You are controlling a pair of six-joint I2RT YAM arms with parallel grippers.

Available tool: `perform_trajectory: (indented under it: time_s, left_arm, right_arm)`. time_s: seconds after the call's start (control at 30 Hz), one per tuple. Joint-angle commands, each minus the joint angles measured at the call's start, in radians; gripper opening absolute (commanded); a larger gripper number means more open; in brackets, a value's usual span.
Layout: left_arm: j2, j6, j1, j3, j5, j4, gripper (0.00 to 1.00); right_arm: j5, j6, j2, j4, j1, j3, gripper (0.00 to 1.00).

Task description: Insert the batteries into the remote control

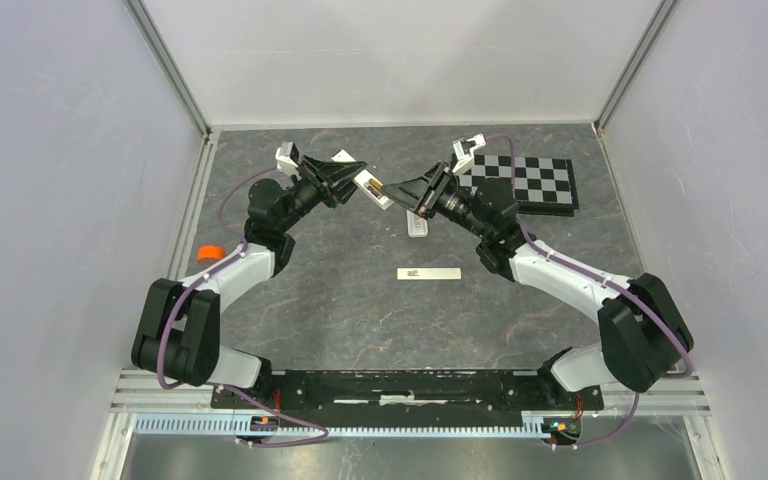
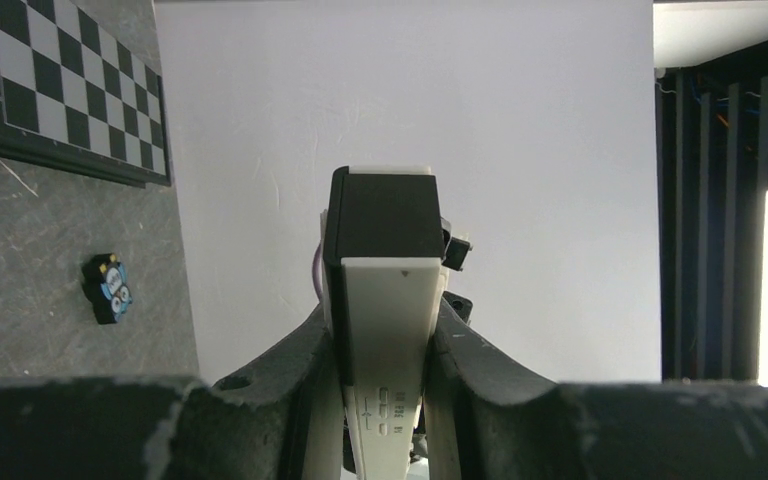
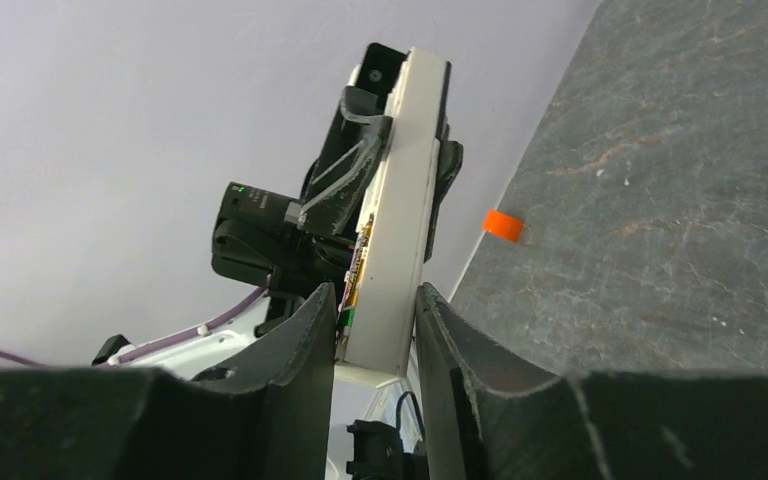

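The white remote control is held in the air between both grippers, above the middle back of the table. My left gripper is shut on one end; in the left wrist view the remote stands edge-on between the fingers. My right gripper is part open at the other end; in the right wrist view the remote runs away from the gripper. A thin yellow-and-green strip shows along its left edge; I cannot tell whether it is a battery. No red-and-blue batteries show loose.
A slim white bar lies on the grey table in front of the grippers. A small white piece lies below the right gripper. A checkerboard lies at the back right. An orange object sits at the left edge.
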Motion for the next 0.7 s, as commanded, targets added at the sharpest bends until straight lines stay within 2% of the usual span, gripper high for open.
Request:
perform_trajectory:
  time_s: [0.0,0.13,0.2,0.47,0.67]
  left_arm:
    - [-0.079,0.065,-0.013,0.074,0.049,0.103,0.07]
    - [-0.124,0.192,-0.013,0.102,0.054,-0.019,0.07]
    - [-0.137,0.227,-0.013,0.109,0.059,-0.037,0.07]
    - [-0.152,0.326,-0.013,0.125,0.091,-0.059,0.07]
    - [-0.195,0.539,-0.012,0.129,0.118,-0.206,0.08]
  right_arm:
    - [0.058,-0.086,0.032,-0.338,-0.005,0.068,0.33]
    - [0.144,-0.182,0.041,-0.561,-0.005,0.128,0.33]
    - [0.184,-0.218,0.041,-0.621,-0.004,0.143,0.34]
    - [0.242,-0.309,0.03,-0.684,-0.002,0.16,0.45]
    - [0.177,-0.428,-0.013,-0.614,-0.009,0.183,0.66]
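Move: Just off the right fingertips, about 2 cm to the hand's left and 1 cm ahead, at nearly its height, lies the middle of the battery compartment of the remote control that the left hand holds. From the left hand, the compartment is about 3 cm back and 2 cm right. On the table, some 24 cm below the right hand, a white handset lies roughly 12 cm ahead and 6 cm right, a flat white box 4 cm back and 8 cm right. Sinking about 5 cm and easing slightly forward, the right hand tips its fingers down some 20 degrees; they first narrow a touch across the compartment end of the remote, then spread and end their pinch. The left hand keeps its grip on the remote, rolls it about 20 degrees around the line of its own fingers, and lowers it by 1.5 cm or so. ##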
